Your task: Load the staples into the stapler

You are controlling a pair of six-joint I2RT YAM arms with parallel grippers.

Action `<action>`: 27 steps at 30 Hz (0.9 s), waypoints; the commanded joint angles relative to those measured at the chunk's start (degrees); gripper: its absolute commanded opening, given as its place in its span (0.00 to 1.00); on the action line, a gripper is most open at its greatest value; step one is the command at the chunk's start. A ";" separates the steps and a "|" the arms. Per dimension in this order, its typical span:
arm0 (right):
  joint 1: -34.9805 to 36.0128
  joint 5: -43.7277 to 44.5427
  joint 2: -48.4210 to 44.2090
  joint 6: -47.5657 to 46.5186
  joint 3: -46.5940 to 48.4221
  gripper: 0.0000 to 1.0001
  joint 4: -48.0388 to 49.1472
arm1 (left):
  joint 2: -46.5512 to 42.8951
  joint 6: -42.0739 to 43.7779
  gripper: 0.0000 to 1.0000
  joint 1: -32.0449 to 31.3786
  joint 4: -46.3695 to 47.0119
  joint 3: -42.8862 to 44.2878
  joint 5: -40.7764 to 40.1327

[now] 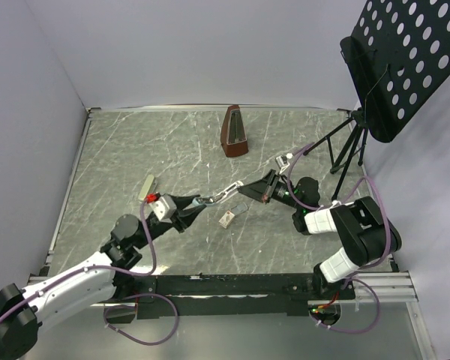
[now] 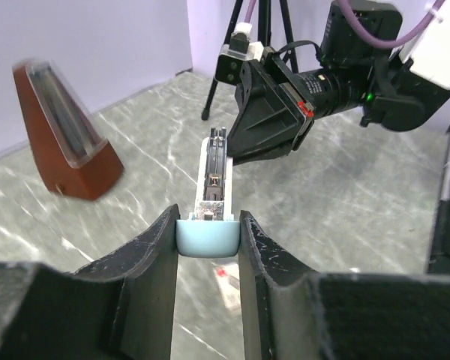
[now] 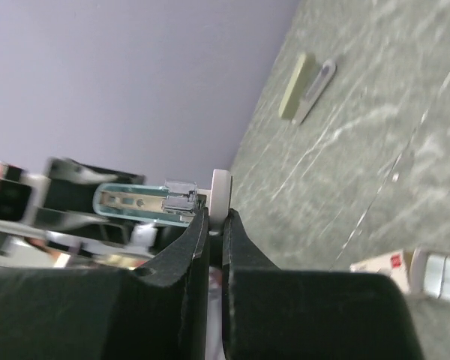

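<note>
The stapler (image 1: pixel 217 196) hangs above the table between both grippers, opened out lengthwise. My left gripper (image 2: pixel 208 219) is shut on its pale blue rear end (image 2: pixel 208 238), and the metal channel (image 2: pixel 213 169) runs away from it. My right gripper (image 3: pixel 214 214) is shut on the stapler's white part (image 3: pixel 221 189), with the blue-rimmed metal channel (image 3: pixel 135 201) beside it. In the top view the left gripper (image 1: pixel 193 208) and right gripper (image 1: pixel 246 187) face each other. The staples box (image 1: pixel 227 218), cream-tan with red print, lies on the table under the stapler, and shows again as the box (image 3: pixel 382 264) at the right wrist view's lower right.
A brown metronome (image 1: pixel 235 133) stands at the back middle. A music stand's tripod (image 1: pixel 345 146) and black perforated desk (image 1: pixel 405 60) occupy the back right. A pale green bar (image 3: pixel 292 75) with a thin grey strip (image 3: pixel 315 81) beside it lies to the left, near the left gripper.
</note>
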 commanded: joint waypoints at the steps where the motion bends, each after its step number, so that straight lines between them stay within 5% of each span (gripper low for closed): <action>1: -2.66 3.59 0.35 4.91 -0.28 0.00 21.16 | -5.41 -9.37 0.04 0.39 16.12 -4.20 -8.99; 11: -2.22 6.94 -0.18 10.37 -1.78 0.00 21.07 | -9.03 -18.07 0.04 0.22 30.09 -11.50 -14.10; 16: -2.05 3.69 -1.76 7.56 0.41 0.00 16.17 | -9.64 -14.39 0.01 0.31 21.60 -8.26 -16.73; 22: -2.05 -0.89 -2.47 3.43 1.39 0.40 9.49 | -10.17 -11.22 0.01 0.74 10.79 -3.68 -19.98; 27: -2.05 -1.15 -6.85 -3.58 2.01 0.55 -0.78 | -10.34 -11.57 0.01 1.54 5.94 -1.40 -20.16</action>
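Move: The stapler is stretched between both hands, its blue end in the left fingers and its pale far end pinched in the right. Its middle is about 3 cm ahead and 6 cm right of the left hand, and some 3 cm back and 6 cm left of the right, roughly at hand height. The staple box lies on the table, about 4 cm ahead, 7 cm right and 19 cm below the left hand; a clear case touches it, 3 cm farther out and 4 cm right of it. Keep the blue end gripped and draw the left gripper left and back about 3 cm, tilting its fingers up some 15 degrees, while the right, still pinching the pale end, pulls back about 3 cm. Then open the right fingers to let go and ease them forward and right about 3 cm, as the left carries the stapler left, up and forward, away from the right hand. ##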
